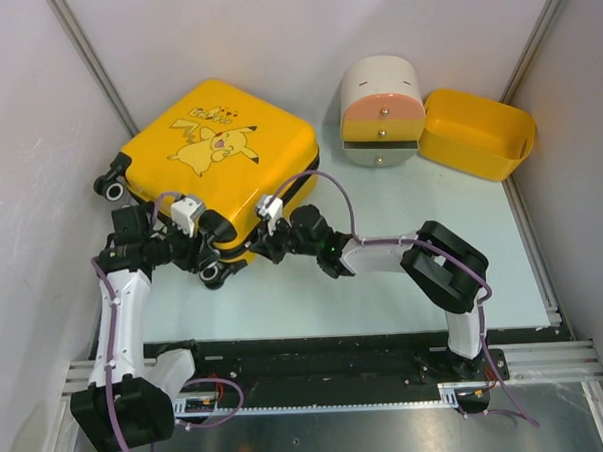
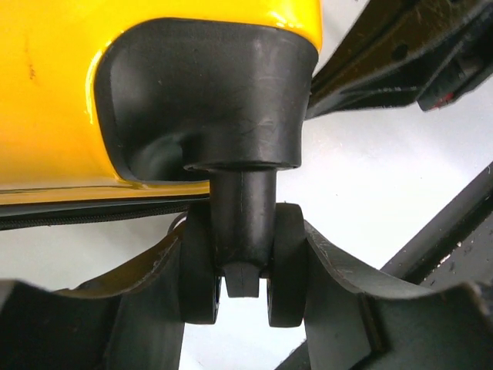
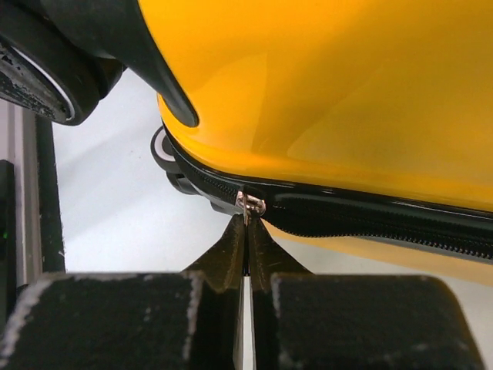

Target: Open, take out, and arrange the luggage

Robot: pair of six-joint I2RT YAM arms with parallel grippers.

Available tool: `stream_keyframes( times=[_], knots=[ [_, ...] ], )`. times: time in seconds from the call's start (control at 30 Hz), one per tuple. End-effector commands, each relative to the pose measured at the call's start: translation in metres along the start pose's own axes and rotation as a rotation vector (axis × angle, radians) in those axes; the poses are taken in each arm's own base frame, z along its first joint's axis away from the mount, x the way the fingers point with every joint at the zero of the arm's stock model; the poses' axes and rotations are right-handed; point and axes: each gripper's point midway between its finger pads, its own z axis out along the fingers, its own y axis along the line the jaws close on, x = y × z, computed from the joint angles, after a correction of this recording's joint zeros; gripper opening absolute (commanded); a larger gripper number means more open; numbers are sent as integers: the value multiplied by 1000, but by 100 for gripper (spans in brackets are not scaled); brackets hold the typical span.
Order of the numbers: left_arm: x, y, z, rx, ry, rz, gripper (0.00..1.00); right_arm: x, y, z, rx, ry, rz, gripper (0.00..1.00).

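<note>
The luggage [image 1: 215,155] is a yellow hard-shell suitcase with a Pikachu print, lying flat and closed at the back left. My left gripper [image 2: 243,270] is shut on the twin caster wheel [image 2: 285,262] at the suitcase's near corner, one finger on each side; in the top view it sits at that corner [image 1: 211,258]. My right gripper [image 3: 248,231] is shut on the small metal zipper pull [image 3: 250,205] on the black zipper trim [image 3: 370,220] of the near side; from above it [image 1: 279,237] meets the suitcase edge.
A cream-and-orange drawer cabinet [image 1: 379,113] stands at the back centre. A plain yellow plastic bin [image 1: 475,133] lies beside it on the right. Grey walls close in left, right and back. A black rail [image 1: 317,360] runs along the near edge.
</note>
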Motion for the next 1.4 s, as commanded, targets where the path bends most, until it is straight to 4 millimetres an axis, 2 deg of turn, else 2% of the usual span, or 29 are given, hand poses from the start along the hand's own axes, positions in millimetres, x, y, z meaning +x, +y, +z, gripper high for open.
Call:
stream_keyframes(
  times=[0.0,0.07,0.1,0.17,0.2,0.27,0.3,0.33,0.37,0.4,0.43,0.47,0.53,0.57,0.63,0.73,0.8,0.9,0.93,0.97,1.03,1.07,1.1,1.13,1.17,1.23,1.27,1.3,1.37],
  knots=[
    [-19,-34,15,140,-71,-24,0,-119,-65,-4,59,-299,-111,0],
    [-24,-34,25,129,-79,-4,0,-131,-84,-6,68,-320,-135,0],
    [-28,-46,34,160,-70,-27,0,-134,-86,-8,64,-324,-144,0],
    [-42,-43,45,130,-93,-25,0,-136,-85,-10,33,-325,-165,0],
    [-44,-52,57,153,-65,-76,0,-136,-89,-12,31,-321,-165,0],
    [-64,-49,66,122,-94,-117,0,-135,-93,-16,27,-312,-159,0],
    [-68,-46,75,82,-80,-230,0,-132,-95,-18,31,-302,-138,0],
    [-82,-42,79,75,-121,-251,0,-130,-95,-20,33,-298,-125,0],
    [-87,-41,81,68,-137,-288,0,-112,-92,-23,33,-262,-97,0],
    [-93,-39,84,48,-155,-366,0,-117,-83,-30,25,-274,-77,0],
    [-93,-39,88,51,-170,-392,0,-107,-73,-31,25,-259,-56,0],
    [-109,-42,89,58,-231,-423,0,-88,-64,-37,31,-231,-26,0],
    [-122,-38,95,33,-297,-470,0,-88,-42,-47,43,-244,1,0],
    [-126,-46,100,50,-293,-517,0,-87,-37,-50,53,-252,4,0],
    [-133,-44,115,29,-285,-569,0,-80,-36,-56,115,-255,23,0],
    [-147,-55,129,41,-288,-610,0,-87,-58,-64,267,-311,15,0],
    [-149,-58,138,67,-265,-659,0,-92,-65,-65,289,-336,-5,0],
    [-164,-56,129,72,-305,-654,19,-89,-90,-65,334,-346,-2,0],
    [-166,-55,122,75,-314,-648,39,-86,-98,-65,341,-340,9,0],
    [-173,-49,103,74,-355,-627,53,-85,-109,-69,359,-338,14,0],
    [-169,-38,81,38,-350,-612,77,-85,-119,-73,363,-336,30,0],
    [-167,-21,66,-4,-363,-554,79,-83,-123,-74,360,-330,35,0],
    [-171,-18,43,-31,-397,-502,81,-83,-127,-77,350,-326,33,0],
    [-165,-12,29,-74,-372,-480,99,-82,-128,-77,343,-323,30,0],
    [-160,11,13,-169,-372,-388,100,-81,-130,-78,340,-321,28,0],
    [-151,21,-14,-237,-330,-302,100,-82,-127,-77,303,-318,28,0],
    [-142,38,-24,-296,-300,-185,100,-80,-125,-77,288,-307,30,0],
    [-126,54,-32,-396,-229,-174,100,-79,-121,-77,261,-297,34,0],
    [-102,76,-35,-435,-109,-50,100,-75,-114,-77,223,-280,22,0]
  ],
)
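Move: The left hand already grips the wheel leg on the luggage's near corner, right at its fingers, and the right hand already pinches the zipper pull, roughly 13 cm to the left hand's right and slightly lower. The luggage's middle lies about 28 cm ahead of the right hand and 8 cm to its left. The drawer cabinet stands around 36 cm ahead of the right hand and 42 cm to its right. Gripping the wheel leg, the left hand drags the luggage's near corner about 16 cm right and 8 cm forward, its wrist rolling and swinging counter-clockwise, then opens wide, lets go and lifts away up and back to the left over the luggage. The right hand keeps its pinch on the zipper pull, going forward and right, then mostly right while turning clockwise, and stops there. ##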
